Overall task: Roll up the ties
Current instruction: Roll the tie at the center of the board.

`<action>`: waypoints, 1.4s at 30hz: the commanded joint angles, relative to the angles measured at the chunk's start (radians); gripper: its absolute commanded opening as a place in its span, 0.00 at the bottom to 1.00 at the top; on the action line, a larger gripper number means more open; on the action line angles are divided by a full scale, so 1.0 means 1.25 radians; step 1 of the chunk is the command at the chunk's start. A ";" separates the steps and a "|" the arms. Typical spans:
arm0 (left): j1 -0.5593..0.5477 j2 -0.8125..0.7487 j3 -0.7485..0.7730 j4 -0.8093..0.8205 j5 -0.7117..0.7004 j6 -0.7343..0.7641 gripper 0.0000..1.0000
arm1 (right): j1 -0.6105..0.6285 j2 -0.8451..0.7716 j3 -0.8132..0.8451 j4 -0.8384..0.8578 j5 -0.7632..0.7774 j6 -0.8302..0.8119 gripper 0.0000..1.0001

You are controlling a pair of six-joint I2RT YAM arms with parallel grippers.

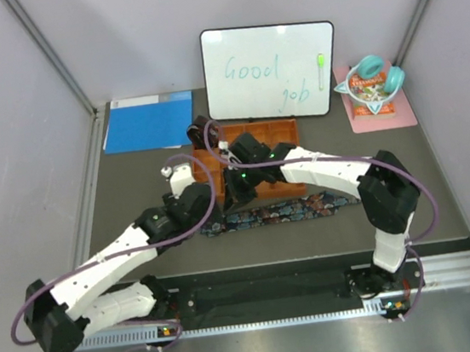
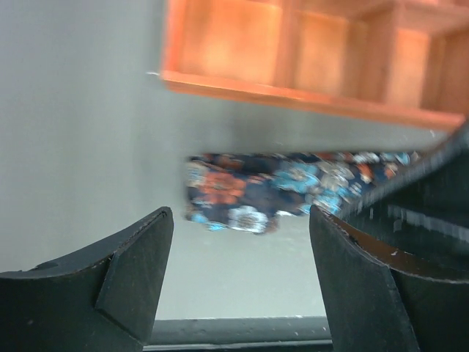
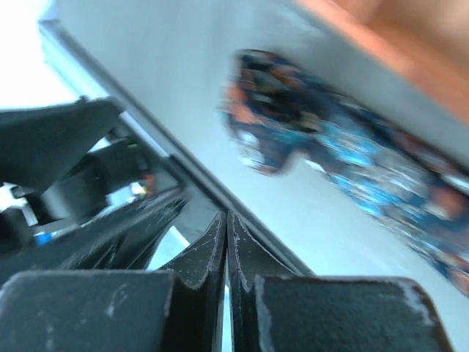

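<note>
The navy floral tie (image 1: 291, 210) lies flat as a long strip on the grey table, just in front of the orange tray (image 1: 285, 127). My left gripper (image 1: 215, 214) hovers over the tie's left end (image 2: 242, 192), open, with nothing between its fingers (image 2: 139, 257). My right gripper (image 1: 232, 200) hangs close beside it above the same end, shut and empty, and the tie (image 3: 330, 150) runs off to the right in its view. A dark coil (image 1: 198, 135) sits at the tray's far left corner; I cannot tell whether it is the other tie.
A whiteboard (image 1: 270, 70) leans against the back wall, a blue folder (image 1: 148, 121) lies at the back left, and a pink mat with headphones (image 1: 373, 92) at the back right. The tray's rim (image 2: 293, 99) is just beyond the tie. A metal rail (image 1: 276, 304) runs along the near edge.
</note>
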 commanded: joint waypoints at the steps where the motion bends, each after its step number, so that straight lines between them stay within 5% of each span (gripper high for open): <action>1: 0.085 -0.109 -0.067 -0.001 0.068 0.016 0.79 | 0.038 0.053 0.068 0.075 -0.055 0.055 0.00; 16: 0.161 -0.173 -0.114 -0.008 0.093 0.014 0.78 | 0.055 0.213 0.138 0.066 -0.044 0.028 0.00; 24: 0.165 -0.170 -0.135 0.022 0.110 0.012 0.77 | 0.022 0.187 0.069 0.075 -0.024 0.005 0.00; 42: 0.175 -0.144 -0.286 0.279 0.218 0.011 0.76 | -0.010 0.160 -0.006 0.088 -0.001 -0.020 0.00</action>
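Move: The tie's folded left end lies about 5 cm to the right hand's left, level with it fore and aft and some 9 cm below; from the left hand it is almost straight down, about 10 cm below and a touch (1 cm) to the right. The rest of the tie runs off to the right, its middle about 16 cm right of the right hand and level with it; the wooden tray's middle is some 16 cm ahead of that hand and 6 cm to its right. With its fingers still shut, the right hand swings about 5 cm left over the folded end, then drops to some 8.5 cm below its starting height, drawing back right 3.5 cm on the way, so that its closed fingertips come down on the tie just right of the end and stay there. The left hand, open and empty, clears about 5 cm to the left, waits a little, then sinks some 5 cm with a slight drift back right, tipping its left side down about 10 degrees and coming close beside the folded end without closing. ##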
